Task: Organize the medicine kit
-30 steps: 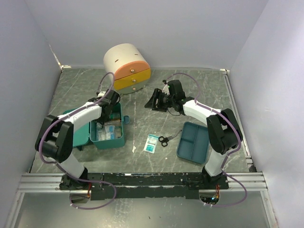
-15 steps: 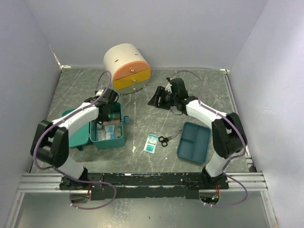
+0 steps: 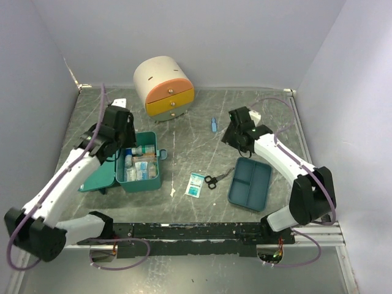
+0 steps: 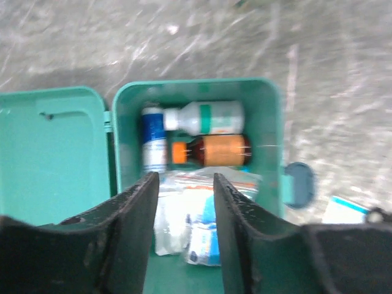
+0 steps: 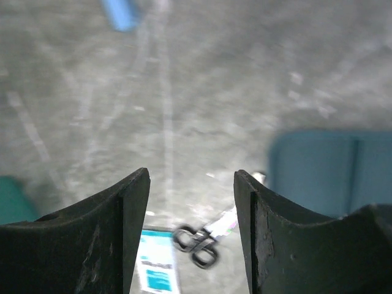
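Note:
The medicine kit (image 3: 144, 180) is a teal box standing open, its lid (image 3: 98, 176) folded out to the left. Inside it, the left wrist view shows a white bottle (image 4: 211, 116), an amber bottle (image 4: 217, 150), a blue tube (image 4: 154, 138) and flat packets (image 4: 187, 226). My left gripper (image 3: 122, 142) (image 4: 185, 177) hovers above the kit, open and holding nothing. My right gripper (image 3: 231, 136) (image 5: 192, 174) hangs open and empty over bare table, above black scissors (image 3: 211, 180) (image 5: 197, 243) and a white-and-teal packet (image 3: 196, 184) (image 5: 156, 269).
A dark-blue divided tray (image 3: 250, 184) (image 5: 331, 165) lies at the right front. A cream round cabinet (image 3: 160, 82) with orange and yellow drawers stands at the back. A small blue item (image 3: 213, 124) (image 5: 120, 13) lies behind the right gripper. Walls close in on three sides.
The left gripper has opened and risen back from the kit. The right arm has swung right, away from the cabinet, and a small blue item now shows on the table there.

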Robot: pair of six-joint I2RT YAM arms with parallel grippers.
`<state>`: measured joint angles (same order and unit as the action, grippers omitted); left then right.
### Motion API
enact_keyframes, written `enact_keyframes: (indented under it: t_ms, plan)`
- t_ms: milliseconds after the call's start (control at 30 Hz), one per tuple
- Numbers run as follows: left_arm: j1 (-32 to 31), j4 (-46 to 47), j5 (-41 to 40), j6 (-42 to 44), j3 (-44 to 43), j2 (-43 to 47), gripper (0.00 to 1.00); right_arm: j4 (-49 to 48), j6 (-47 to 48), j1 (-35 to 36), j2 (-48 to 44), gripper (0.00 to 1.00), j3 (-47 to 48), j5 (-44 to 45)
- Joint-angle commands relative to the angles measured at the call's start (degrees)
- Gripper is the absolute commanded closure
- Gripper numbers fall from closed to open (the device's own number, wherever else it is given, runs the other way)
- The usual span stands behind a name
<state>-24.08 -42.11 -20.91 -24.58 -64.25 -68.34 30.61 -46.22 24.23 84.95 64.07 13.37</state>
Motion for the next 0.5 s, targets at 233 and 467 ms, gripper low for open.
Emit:
enact_keyframes:
  t_ms: [233,467]
  plan:
    - [0.34,10.5,14.68,2.28,1.75,20.36,0.24,16.77,-3.32,-2.38,-11.28,0.18,-13.35,7.73]
    - [0.34,9.19,16.35,0.04,2.45,23.68,0.12,9.57,1.89,-3.37,-15.49,0.03,-18.03,0.84]
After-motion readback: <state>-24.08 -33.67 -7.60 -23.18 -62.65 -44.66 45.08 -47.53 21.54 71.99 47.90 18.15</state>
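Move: The divided tray lies some 12 cm back from the right hand, about 9 cm to its right and 12 cm below. The scissors lie roughly 10 cm back and straight in line with that hand, the white-blue packet about 14 cm back and 7 cm to its left. Of the left hand, the tray is around 40 cm to the right, 8 cm back, 19 cm below; the open kit box sits level with it, 2 cm right and 16 cm below. Sweep the empty right gripper back about 11 cm and to the right, sinking as it goes, so that it comes in over the tray; point the fingers more steeply down and spread them from half to nearly full, without gripping yet. Meanwhile lift the empty left gripper some 13 cm up and a little back, away from the kit box, tilting its fingers up and opening them wide. ##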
